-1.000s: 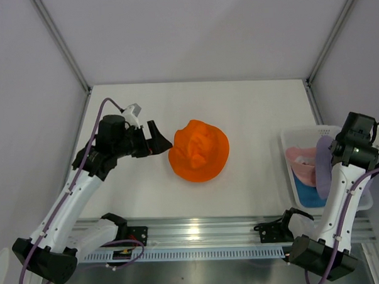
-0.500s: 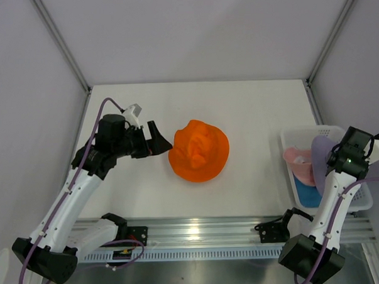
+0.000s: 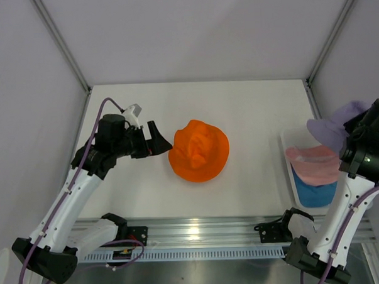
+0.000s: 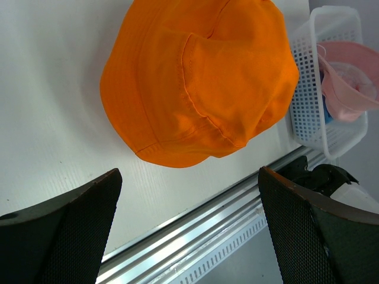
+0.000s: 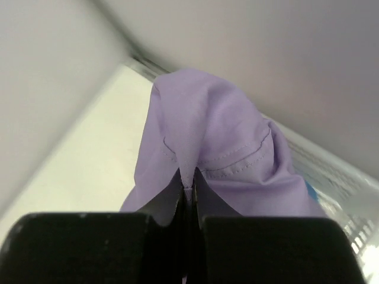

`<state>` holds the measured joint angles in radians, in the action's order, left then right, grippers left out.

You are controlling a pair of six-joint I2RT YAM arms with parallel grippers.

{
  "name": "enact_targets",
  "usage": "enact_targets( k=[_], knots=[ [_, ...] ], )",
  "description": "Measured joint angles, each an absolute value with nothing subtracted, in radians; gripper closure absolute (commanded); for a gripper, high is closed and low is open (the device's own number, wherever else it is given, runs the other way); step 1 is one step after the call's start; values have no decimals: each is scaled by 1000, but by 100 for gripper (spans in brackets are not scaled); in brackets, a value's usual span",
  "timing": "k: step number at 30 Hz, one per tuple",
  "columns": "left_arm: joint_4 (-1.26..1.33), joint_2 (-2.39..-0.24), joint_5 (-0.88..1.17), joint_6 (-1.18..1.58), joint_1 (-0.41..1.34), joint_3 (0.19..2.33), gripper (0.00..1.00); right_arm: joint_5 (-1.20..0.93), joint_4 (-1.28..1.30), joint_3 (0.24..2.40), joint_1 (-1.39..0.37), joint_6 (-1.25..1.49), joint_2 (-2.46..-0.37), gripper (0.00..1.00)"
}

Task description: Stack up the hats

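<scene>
An orange hat (image 3: 198, 150) (image 4: 198, 83) lies crown up in the middle of the table. My left gripper (image 3: 159, 142) (image 4: 189, 236) hangs open just left of it, nothing between its fingers. My right gripper (image 3: 357, 119) (image 5: 188, 188) is shut on a fold of the pale purple hat (image 3: 335, 124) (image 5: 207, 154), held up above the white basket (image 3: 289, 144). In the basket lie a pink hat (image 3: 316, 165) (image 4: 349, 80) and, under it, a blue hat (image 3: 314, 192).
The white slotted basket (image 4: 308, 100) stands at the table's right edge. A metal rail (image 3: 200, 233) runs along the near edge, with both arm bases on it. Frame posts and grey walls close in the sides and back.
My right gripper has shut on the pale purple hat and lifted it up out of the basket. The pink hat now shows fully. The left arm has not moved.
</scene>
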<state>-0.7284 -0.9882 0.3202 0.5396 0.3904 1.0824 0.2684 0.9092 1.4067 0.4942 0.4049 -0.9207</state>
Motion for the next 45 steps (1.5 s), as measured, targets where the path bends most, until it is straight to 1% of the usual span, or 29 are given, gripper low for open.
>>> enact_targets(
  k=[4, 7, 8, 11, 13, 15, 18, 21, 29, 36, 40, 43, 45],
  knots=[
    [-736, -988, 314, 535, 390, 1089, 0, 77, 859, 1596, 478, 370, -955, 100],
    [-754, -989, 291, 522, 390, 1105, 1, -138, 746, 1605, 388, 361, -957, 100],
    [-763, -991, 281, 517, 390, 1116, 1, -195, 703, 1586, 334, 351, -957, 100],
    [-799, -1017, 254, 505, 383, 1174, 0, -274, 602, 1514, 112, 303, -971, 100],
    [-814, -1042, 238, 503, 374, 1221, 1, -303, 571, 1502, -75, 255, -1015, 100],
    [-815, -1049, 227, 503, 369, 1241, 0, -324, 533, 1502, -216, 209, -1084, 100],
    [-820, -1035, 220, 506, 366, 1241, 0, -327, 494, 1503, -382, 154, -1190, 100],
    [-820, -1007, 216, 514, 366, 1238, 0, -343, 457, 1504, -498, 112, -1279, 100],
    [-822, -927, 212, 530, 363, 1186, 1, -426, 334, 1515, -592, 31, -1335, 100],
    [-828, -913, 202, 542, 361, 1153, 1, -475, 264, 1522, -646, 15, -1397, 100],
    [-829, -913, 196, 542, 360, 1152, 0, -456, 224, 1403, -678, -26, -1360, 98],
    [-829, -915, 195, 541, 359, 1152, 1, -438, 205, 1271, -687, -42, -1313, 99],
    [-829, -916, 194, 541, 359, 1150, 0, -433, 213, 1229, -686, -40, -1307, 99]
  ],
)
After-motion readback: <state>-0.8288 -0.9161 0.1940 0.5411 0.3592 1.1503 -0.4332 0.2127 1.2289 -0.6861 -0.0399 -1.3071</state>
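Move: The right hand already holds the purple hat; the orange hat lies about 50 cm to its left, roughly 2 cm ahead and some 14 cm below. The pink hat in the bin is about 10 cm back, 5 cm left and some 22 cm below that hand. From the left hand, the orange hat is about 13 cm right, 4 cm back and some 7 cm lower. Right hand lifts the pinched purple hat, swings counter-clockwise some 45 cm left, then lowers it over the orange hat. ##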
